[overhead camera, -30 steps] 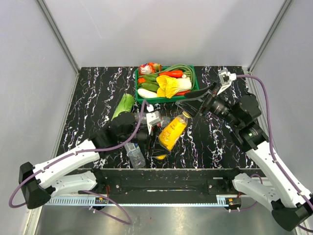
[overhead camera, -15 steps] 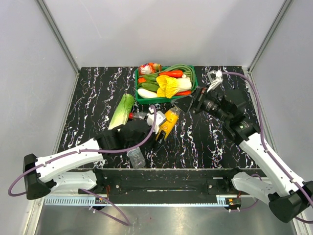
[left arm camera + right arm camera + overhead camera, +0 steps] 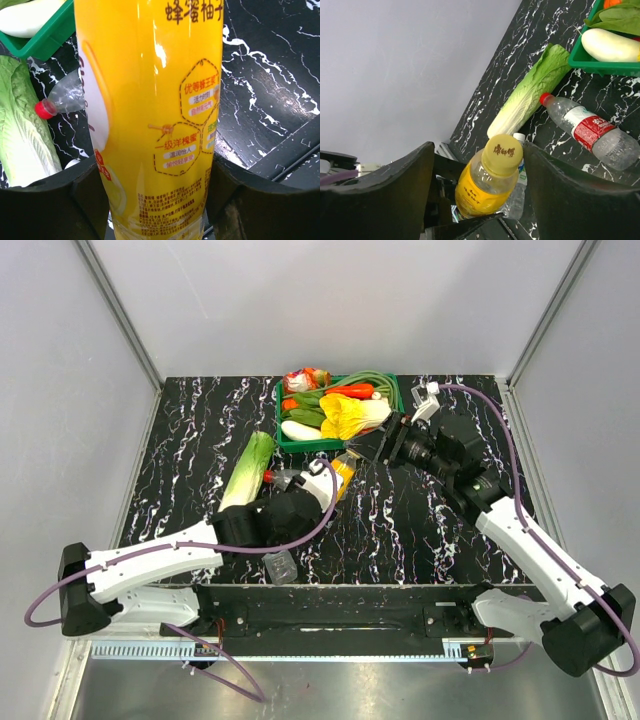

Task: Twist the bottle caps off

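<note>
My left gripper [image 3: 155, 200] is shut on the lower body of a yellow drink bottle [image 3: 150, 115] [image 3: 340, 478] and holds it off the table, tilted toward the basket. Its yellow cap [image 3: 503, 152] sits between the fingers of my right gripper [image 3: 480, 170]. That gripper is open: the cap is close to the right finger, with a wide gap to the left one. A clear bottle with a red label [image 3: 587, 131] lies on the table, and its red cap [image 3: 545, 98] points at the cabbage. Behind the yellow bottle a white cap [image 3: 519, 136] tops another clear bottle.
A green basket [image 3: 278, 415] full of vegetables stands at the back centre. A long cabbage [image 3: 248, 468] lies left of it. A small clear bottle [image 3: 280, 565] rests near the table's front edge, beside my left arm.
My left gripper has carried the yellow bottle down and back toward the basket. The right gripper has moved left to it, and its fingers have come closer together around the yellow cap.
</note>
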Robot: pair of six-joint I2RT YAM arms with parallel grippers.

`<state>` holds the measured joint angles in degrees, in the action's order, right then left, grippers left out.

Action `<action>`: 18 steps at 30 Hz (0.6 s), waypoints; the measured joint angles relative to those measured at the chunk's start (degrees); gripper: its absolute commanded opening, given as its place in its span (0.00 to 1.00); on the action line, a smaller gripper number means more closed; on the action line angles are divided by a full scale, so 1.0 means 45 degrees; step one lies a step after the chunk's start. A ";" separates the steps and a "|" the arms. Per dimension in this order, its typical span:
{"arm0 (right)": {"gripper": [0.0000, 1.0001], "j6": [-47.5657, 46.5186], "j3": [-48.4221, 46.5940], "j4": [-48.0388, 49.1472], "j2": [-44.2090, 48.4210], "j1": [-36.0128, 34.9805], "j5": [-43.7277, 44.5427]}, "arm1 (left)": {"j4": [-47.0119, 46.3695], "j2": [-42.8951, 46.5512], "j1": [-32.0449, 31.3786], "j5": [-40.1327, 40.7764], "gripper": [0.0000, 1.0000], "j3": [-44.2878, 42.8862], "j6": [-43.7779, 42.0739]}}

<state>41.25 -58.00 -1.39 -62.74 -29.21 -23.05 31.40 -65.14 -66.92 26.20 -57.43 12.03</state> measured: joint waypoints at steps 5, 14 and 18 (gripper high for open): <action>0.63 0.0563 0.0107 0.0617 -0.0262 0.0005 -0.0005 | 0.0107 -0.0141 -0.0175 0.0466 0.00 -0.0073 0.0005; 0.35 0.1234 0.0170 0.0942 -0.0835 0.0005 -0.0073 | 0.0155 -0.0141 -0.0248 0.0879 0.00 -0.0092 0.0034; 0.20 0.1282 0.0204 0.1044 -0.0860 0.0005 -0.0078 | 0.0155 -0.0141 -0.0272 0.0952 0.00 -0.0092 0.0068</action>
<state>47.03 -57.08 3.31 -66.61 -29.19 -23.40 32.10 -65.78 -68.14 30.48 -57.84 12.34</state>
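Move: The yellow bottle's cap, pointing up, lies just off the right fingertips, some 2 cm ahead, 2 cm to the left and 1 cm below. From that hand the red-capped bottle lies on the table about 12 cm ahead, 11 cm left and 30 cm down; the white-capped bottle, as low, is about 7 cm back and 18 cm left. From the left hand, which grips the bottle's body, the cap is about 10 cm ahead, 7 cm right and 12 cm above. The right fingers close on the yellow bottle's cap and pinch it from both sides, going from nearly wide open to under half. While closing, that hand eases about 2 cm forward and left and sinks about 1 cm, tipping down some 5 degrees. The left hand keeps its hold on the bottle's body, practically in place. ##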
